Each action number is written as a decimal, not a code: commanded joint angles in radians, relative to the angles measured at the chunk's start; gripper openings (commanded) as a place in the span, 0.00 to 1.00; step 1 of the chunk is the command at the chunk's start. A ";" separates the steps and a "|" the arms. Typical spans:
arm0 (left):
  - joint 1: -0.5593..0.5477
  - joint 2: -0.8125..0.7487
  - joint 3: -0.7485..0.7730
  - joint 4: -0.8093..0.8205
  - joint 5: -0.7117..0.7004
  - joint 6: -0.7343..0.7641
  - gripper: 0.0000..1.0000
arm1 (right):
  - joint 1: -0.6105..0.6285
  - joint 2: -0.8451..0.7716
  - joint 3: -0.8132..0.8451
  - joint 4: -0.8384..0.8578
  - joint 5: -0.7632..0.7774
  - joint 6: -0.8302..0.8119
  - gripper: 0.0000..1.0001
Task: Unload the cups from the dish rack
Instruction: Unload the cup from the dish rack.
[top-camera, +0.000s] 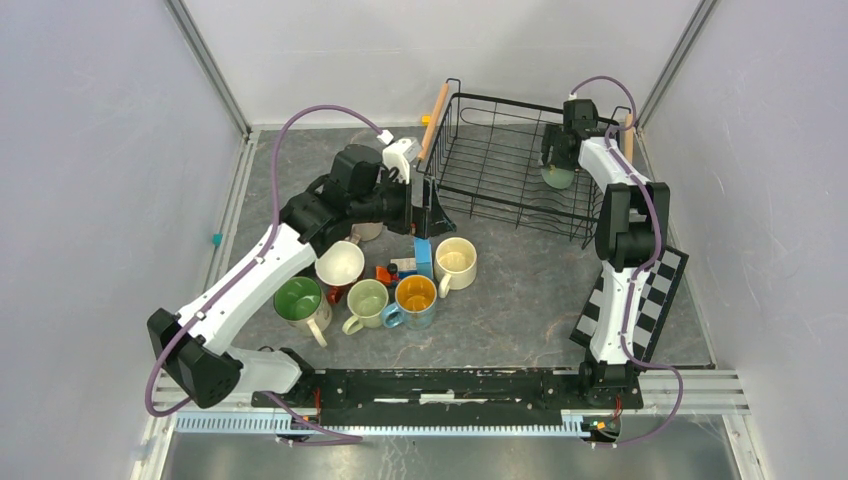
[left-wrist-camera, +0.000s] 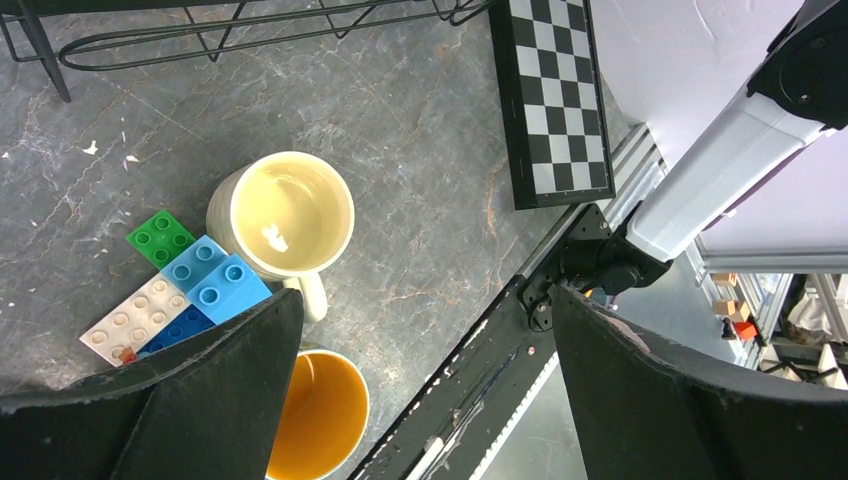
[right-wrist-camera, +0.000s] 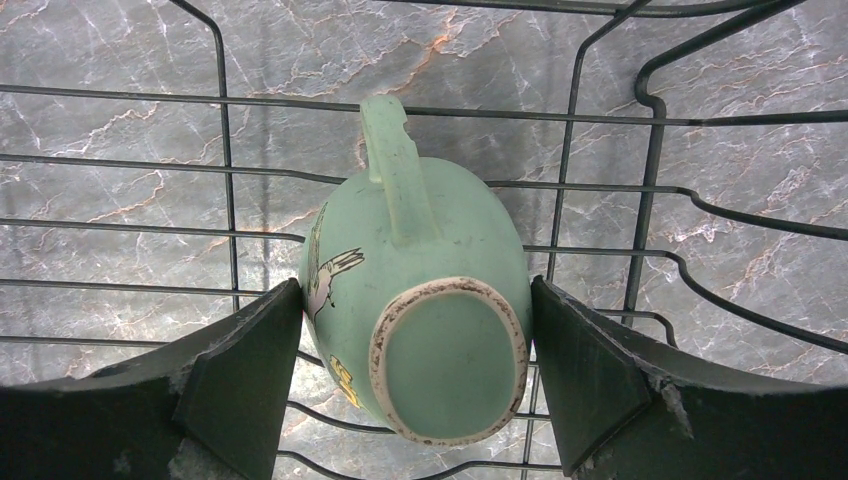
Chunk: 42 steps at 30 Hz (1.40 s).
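Note:
The dish rack (top-camera: 520, 105) of black wire stands at the back. In its right end a pale green cup (top-camera: 557, 178) lies on its side. In the right wrist view this cup (right-wrist-camera: 420, 240) shows its base and handle, and my right gripper (right-wrist-camera: 417, 300) is shut on it, one finger against each side. My left gripper (top-camera: 426, 212) hangs open and holds nothing, just left of the rack. Below it sit a cream cup (left-wrist-camera: 290, 215) and a cup with a yellow inside (left-wrist-camera: 320, 415). Several unloaded cups (top-camera: 366, 302) stand grouped on the table.
A cluster of toy blocks (left-wrist-camera: 190, 280) lies among the cups on the table. A checkerboard (top-camera: 650, 300) lies at the right beside the right arm. Rack wires (right-wrist-camera: 650, 180) surround the green cup closely.

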 joint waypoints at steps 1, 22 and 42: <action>-0.003 0.015 0.004 0.060 0.024 -0.029 1.00 | 0.004 -0.046 0.013 0.028 -0.059 0.023 0.51; 0.017 0.191 0.094 0.275 0.012 -0.335 1.00 | 0.004 -0.143 0.026 0.022 -0.147 0.063 0.42; 0.129 0.474 0.433 0.260 -0.014 -0.445 1.00 | 0.007 -0.279 -0.105 0.300 -0.594 0.220 0.41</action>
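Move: The green cup sits bottom-up in the right gripper's closed fingers, down among the rack wires, its middle about 1 cm below that hand point. From there the left gripper is roughly 29 cm back, 28 cm left and 21 cm higher. The rack's left handle stands about 28 cm left and 6 cm ahead, its right handle some 15 cm right and 1 cm back. From the left gripper, the cup lies about 29 cm ahead, 28 cm right and 22 cm below. Keep the right fingers' hold on the green cup and raise it about 10 cm out of the rack wires while carrying it 8 cm left towards the left gripper, rolling the hand's left side up and swinging the fingers up and counter-clockwise, nearly 30 degrees in all. Bring the open left gripper about 14 cm forward and 5 cm right towards the cup, dipping slightly, then rising, with a turn of some 20 degrees. ##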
